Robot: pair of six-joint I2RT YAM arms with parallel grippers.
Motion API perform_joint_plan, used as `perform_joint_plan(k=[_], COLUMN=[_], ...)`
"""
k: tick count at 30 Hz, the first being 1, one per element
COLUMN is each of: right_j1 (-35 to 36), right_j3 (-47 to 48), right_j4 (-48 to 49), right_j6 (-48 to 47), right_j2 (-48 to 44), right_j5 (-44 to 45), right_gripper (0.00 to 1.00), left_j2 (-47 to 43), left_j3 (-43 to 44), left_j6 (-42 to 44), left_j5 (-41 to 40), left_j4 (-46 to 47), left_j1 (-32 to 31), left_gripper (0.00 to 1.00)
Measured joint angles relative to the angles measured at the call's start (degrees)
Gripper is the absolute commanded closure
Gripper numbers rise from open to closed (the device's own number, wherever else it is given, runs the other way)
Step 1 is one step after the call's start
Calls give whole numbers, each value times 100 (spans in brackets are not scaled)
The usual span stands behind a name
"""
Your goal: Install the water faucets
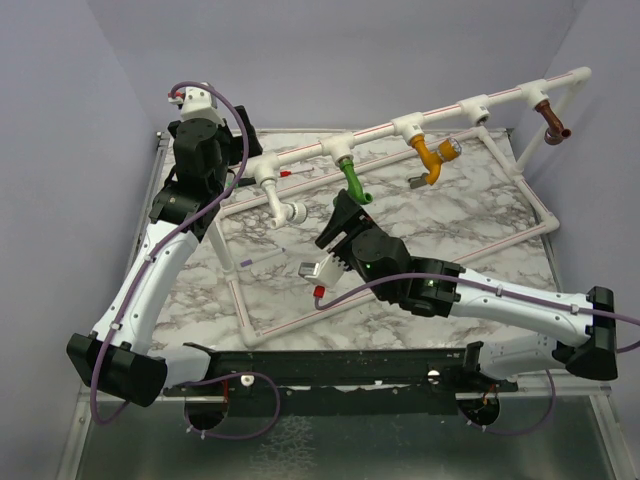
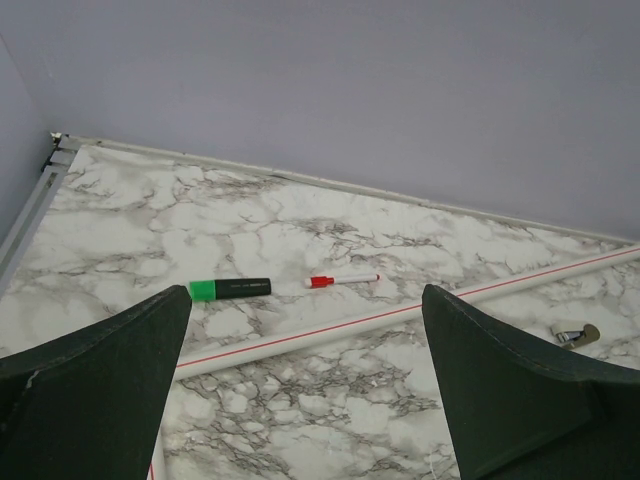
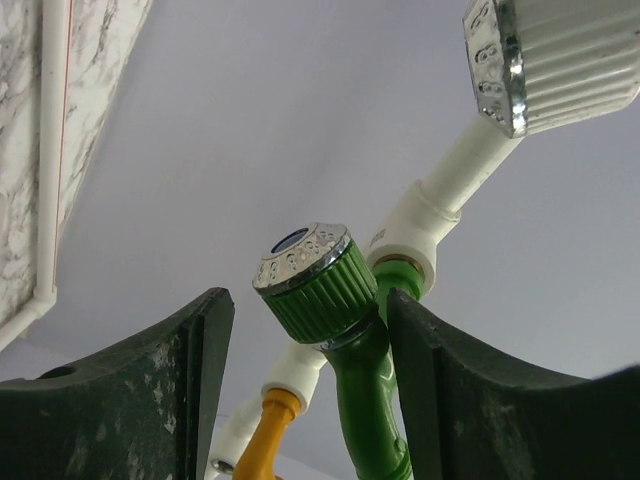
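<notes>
Four water faucets hang from the raised white pipe [image 1: 440, 112]: white [image 1: 280, 200], green [image 1: 354, 183], orange-yellow [image 1: 430, 157] and brown [image 1: 552, 122]. My right gripper [image 1: 345, 212] reaches up from below around the green faucet [image 3: 345, 330]. In the right wrist view its jaws straddle the faucet's neck under the ribbed knob; the right finger [image 3: 450, 380] touches it and the left finger [image 3: 190, 380] stands apart, so the right gripper [image 3: 308, 300] is open. The orange-yellow faucet [image 3: 262, 440] shows behind. My left gripper [image 2: 305, 300] is wide open over bare marble, holding nothing.
A green-capped marker [image 2: 230, 289], a red-capped pen [image 2: 340, 280] and a small metal piece [image 2: 575, 335] lie near a red-striped pipe [image 2: 400, 312]. A pipe frame [image 1: 400, 300] borders the marble top. A grey camera sits on the right gripper. Walls close the back and sides.
</notes>
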Motion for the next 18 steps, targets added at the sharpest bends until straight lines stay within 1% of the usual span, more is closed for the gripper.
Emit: perform_joint_plan(k=[2,6,10,13,16,18], right_j1=[0,2,24,26,31,35], right_j3=[0,0,0,-48,-232,-310], right_j4=[48,205,321,522,907,1102], right_j6=[-35,-111,-227,-225,-203,-157], right_j2=[33,79,90,90,87,81], right_j5=[4,9,9,9,9,4], right_gripper=[41,55,75,85,98,99], left_j2=[0,0,0,0,0,0], left_j3=[0,2,2,2,2,2], left_j6=[2,-2,-17,-17,-20,-20], left_j5=[2,7,11,9,11,11], left_j4=[0,0,0,0,0,0], left_j1=[0,0,0,4,11,11], left_gripper=[1,1,1,1,1,1])
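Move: The green faucet's knob sits almost between my right fingertips, about 1 cm ahead and 1 cm to the left at the same height. From my right hand, the white faucet's knob is some 8 cm left, 1 cm back and 4 cm higher, and the orange faucet is about 13 cm right and 8 cm ahead. From my left hand, the green knob lies roughly 14 cm back, 18 cm right and 2 cm lower. I close my right fingers from well open until they stop on the green faucet's knob and pinch it from both sides, the grip effort rising clearly. Meanwhile my right hand eases about 1 cm left and a little up, and once the fingers have closed the wrist begins a small roll of some 5 degrees, left side rising. ##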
